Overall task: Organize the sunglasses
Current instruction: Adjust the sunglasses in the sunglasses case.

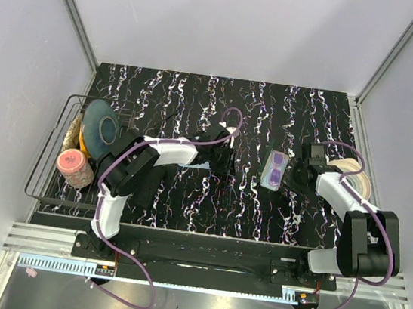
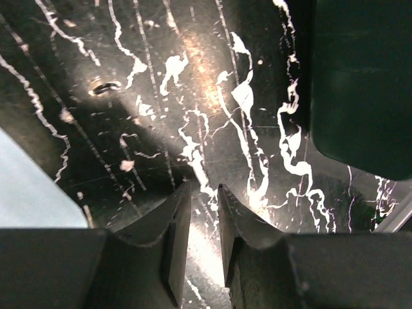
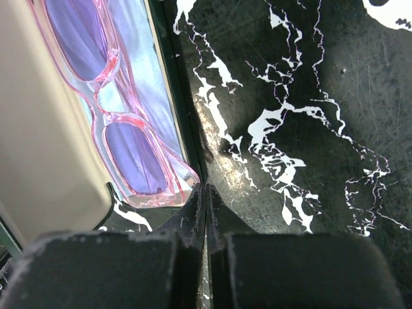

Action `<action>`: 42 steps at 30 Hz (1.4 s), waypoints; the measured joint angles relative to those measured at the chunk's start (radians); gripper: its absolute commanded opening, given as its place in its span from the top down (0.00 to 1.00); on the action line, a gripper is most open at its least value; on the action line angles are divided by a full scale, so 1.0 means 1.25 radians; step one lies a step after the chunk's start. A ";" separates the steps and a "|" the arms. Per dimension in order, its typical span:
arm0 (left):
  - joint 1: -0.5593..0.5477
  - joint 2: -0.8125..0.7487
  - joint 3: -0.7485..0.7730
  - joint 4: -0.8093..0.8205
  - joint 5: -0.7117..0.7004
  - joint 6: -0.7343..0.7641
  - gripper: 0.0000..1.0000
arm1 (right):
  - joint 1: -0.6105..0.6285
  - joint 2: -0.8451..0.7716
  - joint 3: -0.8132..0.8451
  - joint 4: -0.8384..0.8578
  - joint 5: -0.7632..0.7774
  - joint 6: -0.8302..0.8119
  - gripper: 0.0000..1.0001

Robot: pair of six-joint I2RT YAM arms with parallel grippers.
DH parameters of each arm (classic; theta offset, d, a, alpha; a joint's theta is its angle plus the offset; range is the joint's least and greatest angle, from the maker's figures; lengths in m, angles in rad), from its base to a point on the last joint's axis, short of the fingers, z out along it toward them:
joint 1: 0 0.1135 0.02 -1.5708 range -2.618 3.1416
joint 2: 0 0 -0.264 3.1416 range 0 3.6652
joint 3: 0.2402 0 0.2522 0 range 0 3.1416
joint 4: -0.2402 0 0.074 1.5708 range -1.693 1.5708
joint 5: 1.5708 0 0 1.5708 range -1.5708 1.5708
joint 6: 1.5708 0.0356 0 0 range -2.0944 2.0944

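Pink-framed sunglasses with purple lenses (image 1: 275, 169) lie in an open case with a pale lid (image 3: 45, 129), right of the table's middle. They fill the upper left of the right wrist view (image 3: 122, 129). My right gripper (image 1: 296, 171) is shut and empty, its tips (image 3: 205, 190) on the table just beside the case's dark edge. My left gripper (image 1: 223, 154) hovers low over the table's middle, its jaws (image 2: 205, 193) a narrow gap apart with nothing between them. A dark green case (image 2: 360, 84) lies just ahead and right of it.
A light-blue flat piece (image 1: 193, 166) lies by the left gripper and shows in the left wrist view (image 2: 32, 187). A wire basket (image 1: 48, 150) at the left edge holds a disc, a pink jar and a yellow item. A large cream round thing sits far right.
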 measured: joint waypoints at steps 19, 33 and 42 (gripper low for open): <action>-0.034 0.078 0.052 0.106 0.050 -0.086 0.73 | 0.000 0.051 -0.005 0.038 -0.027 -0.007 1.00; -0.050 0.099 0.070 0.131 0.070 -0.089 0.72 | -0.001 0.063 -0.005 0.059 -0.070 -0.007 0.99; -0.056 0.098 0.074 0.121 0.050 -0.079 0.73 | -0.013 0.045 -0.005 0.049 -0.040 -0.003 0.92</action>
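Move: Just beyond the right hand's closed fingertips, the sunglasses case has its middle about 5 cm ahead and 4 cm to the left, roughly 1 cm lower; its raised lid stands about 5 cm ahead and 7 cm left. From the left hand, that lid is some 11 cm to the right and 4 cm ahead, a little higher, the case about 14 cm right and 4 cm ahead, and the pale cloth roughly 11 cm left and 6 cm ahead. Sliding level to the right by about 6 cm, quickly and then slower, the left hand closes in on the lid's outer face, its slightly parted fingers tipping flatter by some 10 degrees. The right hand's shut fingers sink about 1.5 cm at the case's near right corner and nudge left against that side, then ease back right and start to rise. ##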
